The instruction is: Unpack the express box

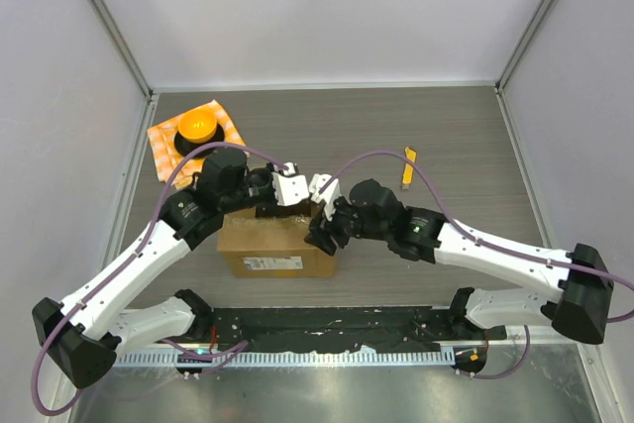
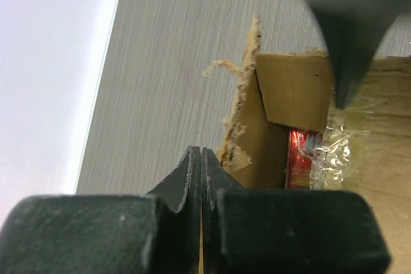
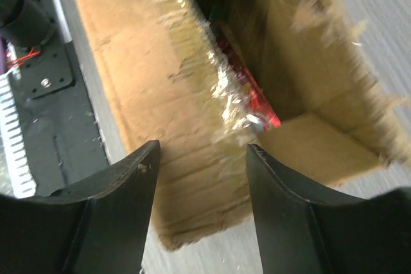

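The express box (image 1: 265, 237) is brown cardboard with a white label (image 1: 272, 263) on its near side, and it stands between both arms. Its top is torn open, and a red shiny packet (image 3: 258, 99) shows inside under crumpled clear tape (image 3: 221, 88). My left gripper (image 2: 201, 153) is shut beside the ragged edge of a flap (image 2: 239, 126); in the top view, the left gripper (image 1: 294, 203) is at the box's far edge. My right gripper (image 3: 201, 145) hangs open over the taped flap near the box's corner, nothing between its fingers; in the top view, the right gripper (image 1: 323, 233) is at the box's right end.
An orange checkered cloth (image 1: 226, 128) with a round orange object (image 1: 199, 127) lies at the back left. A small yellow item (image 1: 408, 167) lies on the table at the back right. Grey walls enclose the table on three sides.
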Available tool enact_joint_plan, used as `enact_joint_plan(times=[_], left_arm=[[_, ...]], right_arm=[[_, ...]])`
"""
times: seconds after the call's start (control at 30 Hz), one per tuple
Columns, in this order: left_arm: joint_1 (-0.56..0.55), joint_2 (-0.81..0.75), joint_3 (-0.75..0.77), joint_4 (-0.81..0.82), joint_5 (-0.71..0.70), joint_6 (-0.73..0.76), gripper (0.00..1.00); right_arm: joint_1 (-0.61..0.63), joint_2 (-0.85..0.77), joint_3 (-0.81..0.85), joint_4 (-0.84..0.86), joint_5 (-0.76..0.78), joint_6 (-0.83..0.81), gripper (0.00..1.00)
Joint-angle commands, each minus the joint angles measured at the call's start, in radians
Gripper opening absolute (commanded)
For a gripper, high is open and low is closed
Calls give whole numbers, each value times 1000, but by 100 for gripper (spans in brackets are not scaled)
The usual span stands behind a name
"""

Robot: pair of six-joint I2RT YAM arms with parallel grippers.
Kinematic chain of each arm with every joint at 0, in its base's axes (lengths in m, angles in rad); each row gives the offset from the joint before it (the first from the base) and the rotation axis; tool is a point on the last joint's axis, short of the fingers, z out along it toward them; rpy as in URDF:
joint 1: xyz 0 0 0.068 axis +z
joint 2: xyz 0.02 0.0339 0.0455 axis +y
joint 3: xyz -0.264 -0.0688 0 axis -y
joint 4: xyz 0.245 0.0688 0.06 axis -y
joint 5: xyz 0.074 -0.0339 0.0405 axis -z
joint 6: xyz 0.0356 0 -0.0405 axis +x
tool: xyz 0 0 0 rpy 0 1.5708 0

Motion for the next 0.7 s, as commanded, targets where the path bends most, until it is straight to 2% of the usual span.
enact_joint_plan(times=[0.0,0.13,0.4,0.5,0.67], left_arm=[[8,-30,10,26,-13,-16,0],[12,-57,15,13,-14,-16,0],[25,-129,61,-69,25,-24,0],[26,-165,73,-182,67,-25,0],[25,-258,-52,-318,108,54,0]], right_arm=[[-50,64,20,241,26,-7,63],[-130,98,16,420,-30,38,63],[-229,196,54,494,-75,62,60],[-231,224,59,528,-67,62,59],[-231,258,69,579,-58,99,56]])
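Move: The torn far flap of the express box is what my right hand goes for: its middle is about 9 cm ahead, 6 cm to the left and roughly level. The taped near flap lies about 8 cm left, hardly farther out and 2 cm lower, while the red packet inside is some 6 cm ahead, 8 cm left and 9 cm down. From my closed left hand the far flap's middle is about 4 cm left, 2 cm ahead and 3 cm below. I sweep my half-open right hand forward about 11 cm, from over the right end of the near flap across the opening, one finger bearing against the inner side of the far flap, and tip the fingers up some 15 degrees while swinging them slightly forward. My left hand, fingers still shut, draws back, up and left, roughly 6 cm in all, away from the flap's torn edge. ##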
